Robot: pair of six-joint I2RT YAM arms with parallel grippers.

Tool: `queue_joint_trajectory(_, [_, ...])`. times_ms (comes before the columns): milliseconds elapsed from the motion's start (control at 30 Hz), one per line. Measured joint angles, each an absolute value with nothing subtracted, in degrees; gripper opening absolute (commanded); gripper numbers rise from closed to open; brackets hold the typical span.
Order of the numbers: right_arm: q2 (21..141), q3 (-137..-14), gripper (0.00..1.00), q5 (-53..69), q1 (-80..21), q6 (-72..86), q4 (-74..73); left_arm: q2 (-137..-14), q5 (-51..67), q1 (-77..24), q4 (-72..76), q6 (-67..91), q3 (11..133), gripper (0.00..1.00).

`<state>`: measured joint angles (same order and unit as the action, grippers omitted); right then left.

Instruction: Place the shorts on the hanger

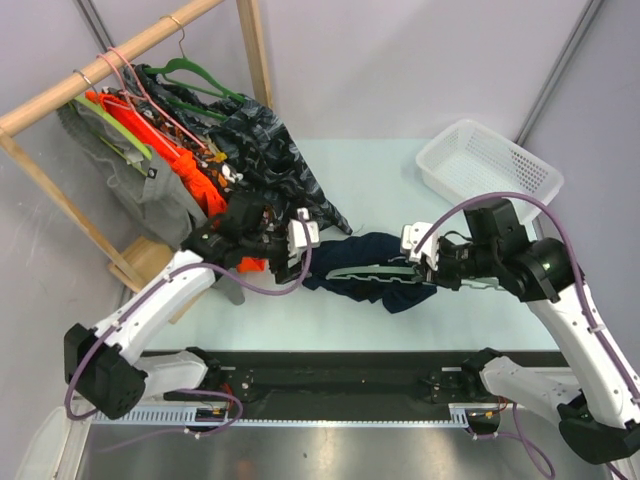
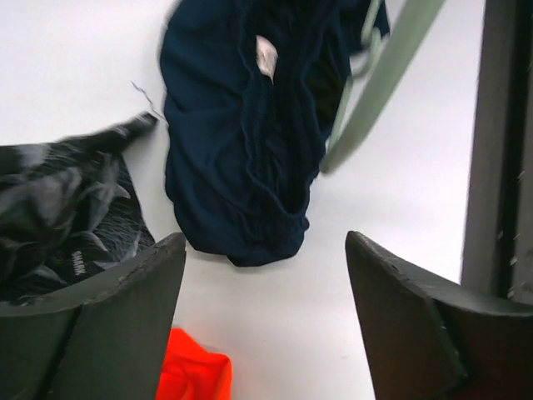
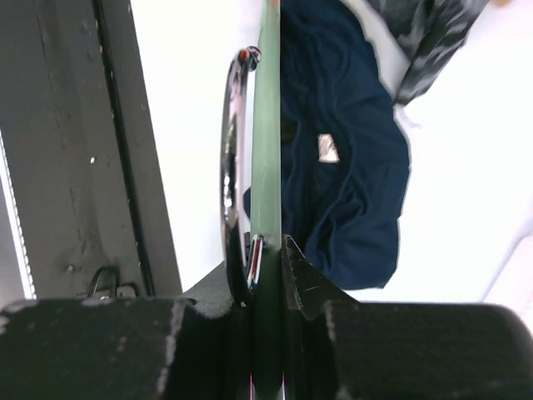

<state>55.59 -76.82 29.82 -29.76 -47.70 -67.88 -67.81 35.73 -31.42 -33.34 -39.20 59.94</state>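
Observation:
The navy shorts (image 1: 370, 268) lie bunched on the table between the arms, white label up (image 2: 266, 57). The pale mint hanger (image 1: 375, 270) is held up above them with its wavy bar showing. My right gripper (image 3: 268, 250) is shut on the hanger (image 3: 268, 125) beside its metal hook (image 3: 231, 158); the shorts (image 3: 350, 167) lie below it. My left gripper (image 2: 265, 275) is open and empty, a little short of the shorts' (image 2: 241, 150) near edge, over bare table. The hanger's arm (image 2: 379, 83) crosses the upper right of the left wrist view.
A wooden rack (image 1: 110, 60) at the back left holds hangers and clothes, with a black-and-grey patterned garment (image 1: 270, 150) and an orange garment (image 1: 200, 180) spilling onto the table. A white basket (image 1: 488, 165) stands at the back right. A black rail (image 1: 340, 375) runs along the near edge.

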Motion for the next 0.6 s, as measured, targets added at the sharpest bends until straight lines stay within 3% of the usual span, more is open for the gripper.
queue_joint_trajectory(100, [57.06, -76.44, 0.00, 28.62, -29.71, -48.36, -68.58, -70.89, 33.89, -32.71, -33.54, -44.10, 58.22, 0.66])
queue_joint_trajectory(600, [61.82, -75.55, 0.00, 28.16, -27.18, -50.28, -64.95, -81.41, 28.97, -36.36, -31.51, -58.59, 55.07, 0.59])
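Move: The shorts' middle lies about 14 cm to the left hand's right, 5 cm ahead and 20 below; the camouflage garment's hem is some 14 cm ahead, 11 right and 18 below. The hanger's left tip is roughly 10 cm right, 3 back and 6 below. From the right hand, already gripping the hanger near its hook, the shorts lie about 11 cm left, 9 ahead and 27 below. The left hand sinks about 10 cm towards the shorts, fingers narrowing, while the right carries the hanger forward. ##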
